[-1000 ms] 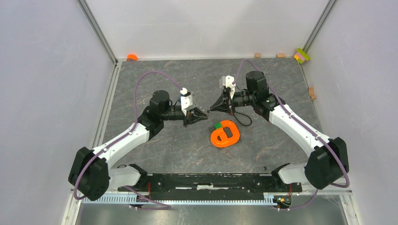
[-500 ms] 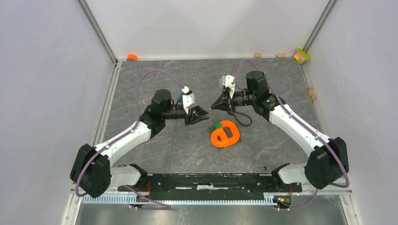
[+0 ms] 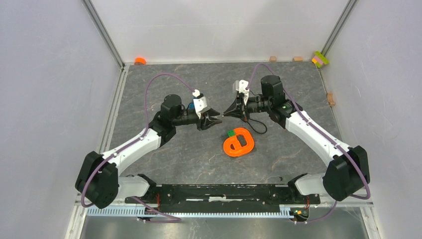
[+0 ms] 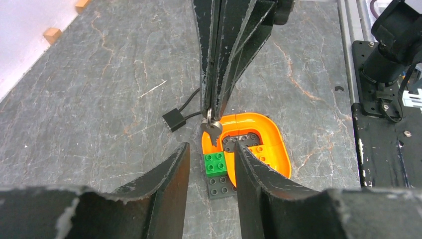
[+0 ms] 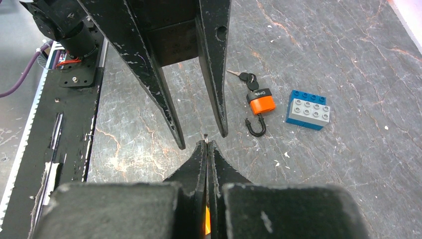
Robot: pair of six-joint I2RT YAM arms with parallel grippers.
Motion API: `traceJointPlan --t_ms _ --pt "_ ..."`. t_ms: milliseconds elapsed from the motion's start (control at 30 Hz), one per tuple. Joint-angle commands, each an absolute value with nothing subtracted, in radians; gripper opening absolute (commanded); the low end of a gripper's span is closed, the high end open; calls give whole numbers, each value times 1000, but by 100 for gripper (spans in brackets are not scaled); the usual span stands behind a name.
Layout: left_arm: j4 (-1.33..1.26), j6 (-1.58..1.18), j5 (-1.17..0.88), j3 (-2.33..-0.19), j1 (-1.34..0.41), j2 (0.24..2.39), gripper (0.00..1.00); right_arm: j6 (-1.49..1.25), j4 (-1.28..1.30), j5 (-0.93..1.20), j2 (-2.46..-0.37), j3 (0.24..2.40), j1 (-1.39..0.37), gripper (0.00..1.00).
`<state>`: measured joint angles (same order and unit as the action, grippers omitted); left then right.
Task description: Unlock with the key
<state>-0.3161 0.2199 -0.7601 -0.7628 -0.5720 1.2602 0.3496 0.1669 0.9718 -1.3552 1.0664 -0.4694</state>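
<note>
My right gripper (image 5: 206, 144) is shut, pinching a small silvery key-shaped piece (image 4: 211, 130) at its tips, above the table. My left gripper (image 4: 211, 149) faces it tip to tip, open, with nothing between its fingers. The key (image 5: 243, 76), with a black head and a thin silvery blade, lies on the table next to the small orange padlock (image 5: 262, 104). The padlock's black shackle (image 5: 256, 127) lies at its other end. From above, the left gripper (image 3: 218, 120) and the right gripper (image 3: 225, 113) nearly meet mid-table. The padlock is hidden in that view.
An orange ring-shaped piece (image 3: 239, 142) with a green brick (image 4: 215, 164) lies below the gripper tips. A small black lock on a thin cable (image 4: 174, 120) lies beside it. A blue and grey brick (image 5: 308, 110) sits by the padlock. Small blocks (image 3: 320, 59) line the far edge.
The left gripper's jaws have opened off the silvery piece and moved slightly toward the far edge. The right gripper stays shut on it and has hardly moved.
</note>
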Motion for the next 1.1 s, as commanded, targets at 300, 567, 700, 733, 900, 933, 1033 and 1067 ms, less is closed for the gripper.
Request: traceJointPlan --t_ms 300,567,700,733,900,933,1033,1067 --pt "-385 181 -801 -802 -580 1305 36 354 131 994 -1340 1074 -471 0" --pt "-386 173 -834 -806 -588 1317 29 356 130 991 -1346 1073 -471 0" --pt "-386 172 -835 -806 -590 1317 24 357 131 988 -1346 1073 -471 0" --pt "-386 173 -834 -806 -589 1315 22 358 130 988 -1345 1073 -470 0" --pt "-385 187 -822 -794 -589 1304 15 367 138 982 -1343 1073 -471 0" --pt "-384 190 -821 -792 -589 1303 14 367 138 982 -1342 1073 -471 0" --pt "-386 186 -818 -794 -589 1304 11 367 139 982 -1343 1072 -471 0" --pt "-386 186 -818 -793 -589 1302 9 368 140 981 -1343 1073 -471 0"
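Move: The small key hangs by its ring from the right fingertips, about 2 cm to the right of the open left hand, level fore and aft and some 1 cm lower; from the right hand it is about 2 cm left, also 1 cm lower. Some 20 cm below, from the left hand, the green brick lies 1 cm ahead and 5 cm right, the orange tray 3 cm back and 8 cm right, and the padlock 9 cm ahead and 12 cm left. The left fingers close around the key from its front and back sides, coming from nearly half open to almost shut and pinching it just below the right fingertips. To get there the left hand first sinks about 1 cm, then eases about 1 cm right, towards the right hand, drifting slightly back. The right hand holds still and keeps the ring gripped. ##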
